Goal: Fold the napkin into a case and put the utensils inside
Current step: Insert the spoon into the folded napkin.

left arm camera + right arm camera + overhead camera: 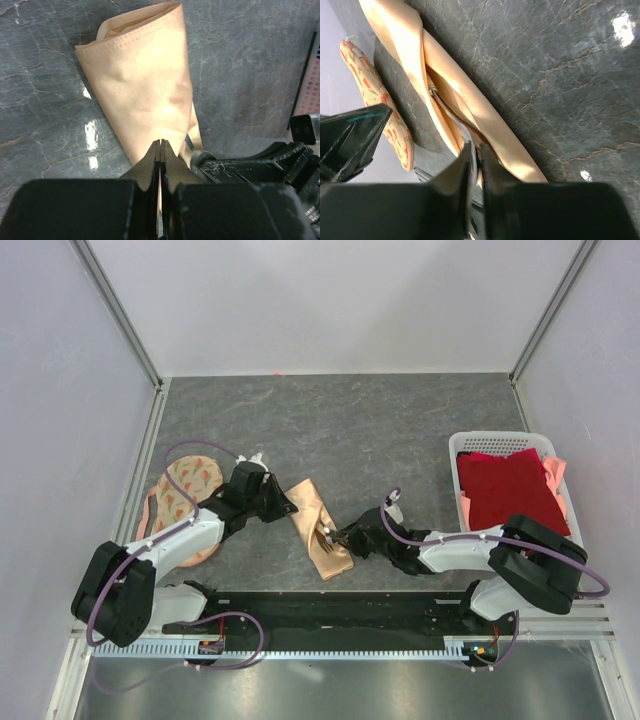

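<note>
The peach-orange napkin (pixel 318 530) lies folded into a narrow case (pixel 142 75) in the middle of the table. My left gripper (pixel 290 507) is at its upper left end. In the left wrist view its jaws (pixel 160 142) are pressed together above the cloth, and pale cloth shows in the slit. My right gripper (pixel 335 537) is at the case's right side. Its jaws (pixel 476 147) stand barely apart around the silver handle of the utensil (pixel 445 107), which runs into the fold of the napkin (pixel 485 120). A thin dark stick (pixel 188 142) pokes out beside the cloth.
A round cream cloth with orange print (pixel 180 495) lies under the left arm, also seen as the printed cloth (pixel 375 95). A white lattice basket (pixel 490 437) at the right holds a dark red cloth (pixel 510 490). Metal rails border the table on the left and right.
</note>
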{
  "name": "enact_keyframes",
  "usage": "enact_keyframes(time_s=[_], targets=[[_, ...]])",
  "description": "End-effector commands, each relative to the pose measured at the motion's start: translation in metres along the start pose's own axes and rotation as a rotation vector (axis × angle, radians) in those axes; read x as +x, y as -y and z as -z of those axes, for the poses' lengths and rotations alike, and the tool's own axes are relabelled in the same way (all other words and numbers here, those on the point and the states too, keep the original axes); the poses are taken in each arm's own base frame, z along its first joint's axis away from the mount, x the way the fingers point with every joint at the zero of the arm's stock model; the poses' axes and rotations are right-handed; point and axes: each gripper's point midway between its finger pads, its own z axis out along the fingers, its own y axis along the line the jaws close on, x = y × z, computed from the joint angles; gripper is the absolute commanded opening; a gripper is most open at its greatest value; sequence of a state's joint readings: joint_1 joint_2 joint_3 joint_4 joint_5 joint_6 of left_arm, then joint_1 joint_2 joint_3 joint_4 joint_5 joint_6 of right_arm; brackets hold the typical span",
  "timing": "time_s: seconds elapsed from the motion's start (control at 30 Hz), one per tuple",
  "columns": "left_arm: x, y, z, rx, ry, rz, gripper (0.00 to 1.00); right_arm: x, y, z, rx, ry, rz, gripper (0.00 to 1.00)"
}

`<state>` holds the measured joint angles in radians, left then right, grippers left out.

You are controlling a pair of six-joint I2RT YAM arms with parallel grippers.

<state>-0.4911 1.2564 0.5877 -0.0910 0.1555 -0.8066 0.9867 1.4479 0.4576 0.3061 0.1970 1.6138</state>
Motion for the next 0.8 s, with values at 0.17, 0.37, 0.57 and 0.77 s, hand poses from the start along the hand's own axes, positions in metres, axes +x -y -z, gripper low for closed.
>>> enact_keyframes(time_s=[0.17, 0.37, 0.57, 0.77], targets=[[-0.006, 0.025, 0.023, 0.091, 0.020, -0.015, 0.02, 0.013, -0.030, 0.002, -0.072, -0.048, 0.009, 0.52], [-0.002, 0.060, 0.053, 0.278, 0.002, -0.117, 0.06, 0.022, -0.014, 0.027, -0.012, -0.130, 0.166, 0.71], [0.000, 0.090, 0.091, 0.435, 0.013, -0.171, 0.23, 0.014, -0.008, 0.064, -0.051, -0.132, 0.333, 0.81], [0.014, 0.108, 0.123, 0.593, 0.024, -0.214, 0.38, -0.016, -0.002, 0.089, -0.023, -0.041, 0.713, 0.98]])
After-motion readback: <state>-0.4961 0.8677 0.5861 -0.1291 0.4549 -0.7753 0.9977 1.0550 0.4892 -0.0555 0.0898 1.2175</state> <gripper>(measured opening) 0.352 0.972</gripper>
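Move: The right hand, low over the napkin, has the spoon at its bowl end, the spoon's middle about 3 cm ahead and 3 left; the folded napkin's middle is 2 cm ahead, 3 left and 2 below. The fork tines show about 1 cm back and 2 left. From the closed left hand, the napkin's middle lies about 4 cm back, 5 right and 4 below. Right fingers spread wide off the spoon, then lift up and back some 8 cm; left hand rises 12. ##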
